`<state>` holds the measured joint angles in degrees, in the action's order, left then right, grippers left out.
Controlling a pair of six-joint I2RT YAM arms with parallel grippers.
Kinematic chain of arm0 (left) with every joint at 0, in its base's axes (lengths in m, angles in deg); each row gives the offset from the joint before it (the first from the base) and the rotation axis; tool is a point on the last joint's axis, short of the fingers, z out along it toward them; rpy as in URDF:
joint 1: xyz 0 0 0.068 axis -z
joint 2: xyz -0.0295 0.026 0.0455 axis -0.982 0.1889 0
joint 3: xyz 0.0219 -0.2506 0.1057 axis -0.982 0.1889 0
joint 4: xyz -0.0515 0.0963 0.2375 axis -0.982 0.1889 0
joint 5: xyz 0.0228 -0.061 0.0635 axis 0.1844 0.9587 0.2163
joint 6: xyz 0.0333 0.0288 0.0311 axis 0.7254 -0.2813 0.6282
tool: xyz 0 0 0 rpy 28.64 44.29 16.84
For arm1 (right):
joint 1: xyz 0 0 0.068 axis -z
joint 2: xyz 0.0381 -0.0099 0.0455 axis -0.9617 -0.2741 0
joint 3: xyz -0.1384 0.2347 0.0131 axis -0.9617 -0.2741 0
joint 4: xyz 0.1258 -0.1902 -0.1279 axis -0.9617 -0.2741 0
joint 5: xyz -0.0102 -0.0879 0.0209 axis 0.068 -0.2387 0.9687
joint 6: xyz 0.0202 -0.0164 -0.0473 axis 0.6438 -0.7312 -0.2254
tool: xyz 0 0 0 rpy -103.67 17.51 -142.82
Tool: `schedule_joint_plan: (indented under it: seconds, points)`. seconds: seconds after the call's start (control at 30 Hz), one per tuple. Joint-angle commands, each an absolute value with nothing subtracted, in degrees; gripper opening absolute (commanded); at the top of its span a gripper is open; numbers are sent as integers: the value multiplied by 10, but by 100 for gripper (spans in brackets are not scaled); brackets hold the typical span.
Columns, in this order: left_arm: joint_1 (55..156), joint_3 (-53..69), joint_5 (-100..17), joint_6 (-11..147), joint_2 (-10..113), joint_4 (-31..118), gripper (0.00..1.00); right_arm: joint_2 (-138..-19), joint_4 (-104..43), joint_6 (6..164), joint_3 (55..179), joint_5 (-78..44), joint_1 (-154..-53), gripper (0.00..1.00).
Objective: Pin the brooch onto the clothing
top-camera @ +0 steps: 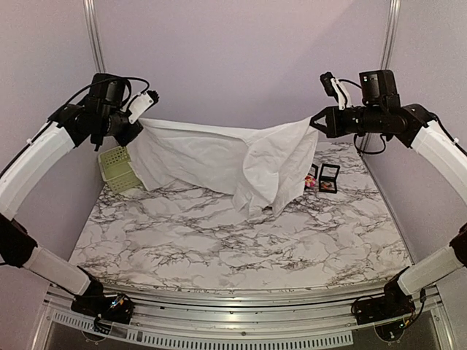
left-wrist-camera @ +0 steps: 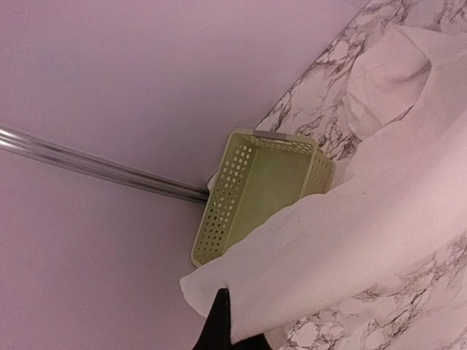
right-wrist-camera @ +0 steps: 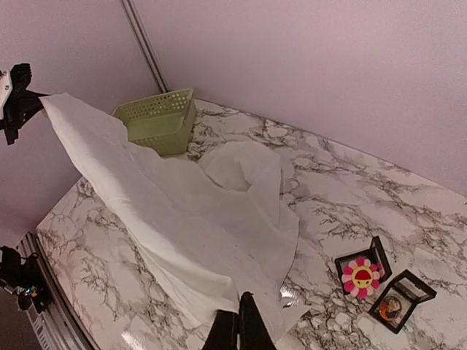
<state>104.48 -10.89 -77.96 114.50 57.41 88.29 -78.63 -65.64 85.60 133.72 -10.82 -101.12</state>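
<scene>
The clothing (top-camera: pixel 219 157), a thin white shirt, hangs stretched in the air between both arms, and its lower folds rest on the marble table (top-camera: pixel 219 240). My left gripper (top-camera: pixel 139 120) is shut on the shirt's left edge (left-wrist-camera: pixel 306 255); its dark fingertips (left-wrist-camera: pixel 220 310) pinch the cloth. On the other side, my right gripper (top-camera: pixel 315 120) is shut on the right edge (right-wrist-camera: pixel 182 219), as the right wrist view (right-wrist-camera: pixel 238 313) shows. A pink flower brooch (right-wrist-camera: pixel 359 275) lies on a small black box on the table, right of the shirt (top-camera: pixel 312 177).
A second black frame box (right-wrist-camera: pixel 392 306) holding a small orange item sits beside the brooch (top-camera: pixel 329 177). A pale green perforated basket (top-camera: pixel 119 169) stands at the table's back left corner against the wall, partly behind the shirt (left-wrist-camera: pixel 255 193).
</scene>
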Motion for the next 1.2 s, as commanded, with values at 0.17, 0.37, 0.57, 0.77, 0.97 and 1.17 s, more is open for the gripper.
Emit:
schedule_joint_plan:
  seconds: [0.17, 0.37, 0.57, 0.77, 0.97, 1.17]
  points:
    - [1040, 154, -619, 1167, 457, 996, 0, -681, -643, 905, 1004, 154, -1072, 0]
    - [1042, 315, -610, 1211, 430, 1012, 0, -727, -640, 968, 911, 184, -1199, 0]
    - [1043, 363, -630, 1222, 457, 1030, 0, -810, -695, 972, 882, 213, -1212, 0]
    - [1043, 370, -619, 1227, 464, 1056, 13, -827, -724, 956, 893, 224, -1220, 38]
    - [1040, 327, -635, 1251, 456, 1151, 76, -796, -754, 923, 1025, 154, -1209, 61]
    - [1035, 204, -554, 1230, 425, 1099, 75, -841, -640, 965, 1135, -65, -1150, 53]
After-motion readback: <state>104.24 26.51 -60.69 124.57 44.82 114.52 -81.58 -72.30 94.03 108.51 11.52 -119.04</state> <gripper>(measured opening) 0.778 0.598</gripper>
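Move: The white shirt hangs between both closed grippers, each pinching a corner of its near edge. The left corner's lay-down spot is about 20 cm back, 5 cm left and 30 cm below the left hand; the basket is roughly 14 cm ahead, 15 cm left and 31 cm below. The right spot lies some 27 cm back, 5 cm left and 32 cm below the right hand; the brooch is 15 cm ahead, 10 cm right and 35 cm below, with the open black case 7 cm right of it. The shirt's near edge is swept down and back to the table in one quick pull by both hands, nearly 30 cm down, the right drawing back farther than the left, while both grippers tip steeply downward. Low over the table both sets of fingers open and let go; then the left rises a little and the right lifts about 10 cm, moving forward over the cloth. ##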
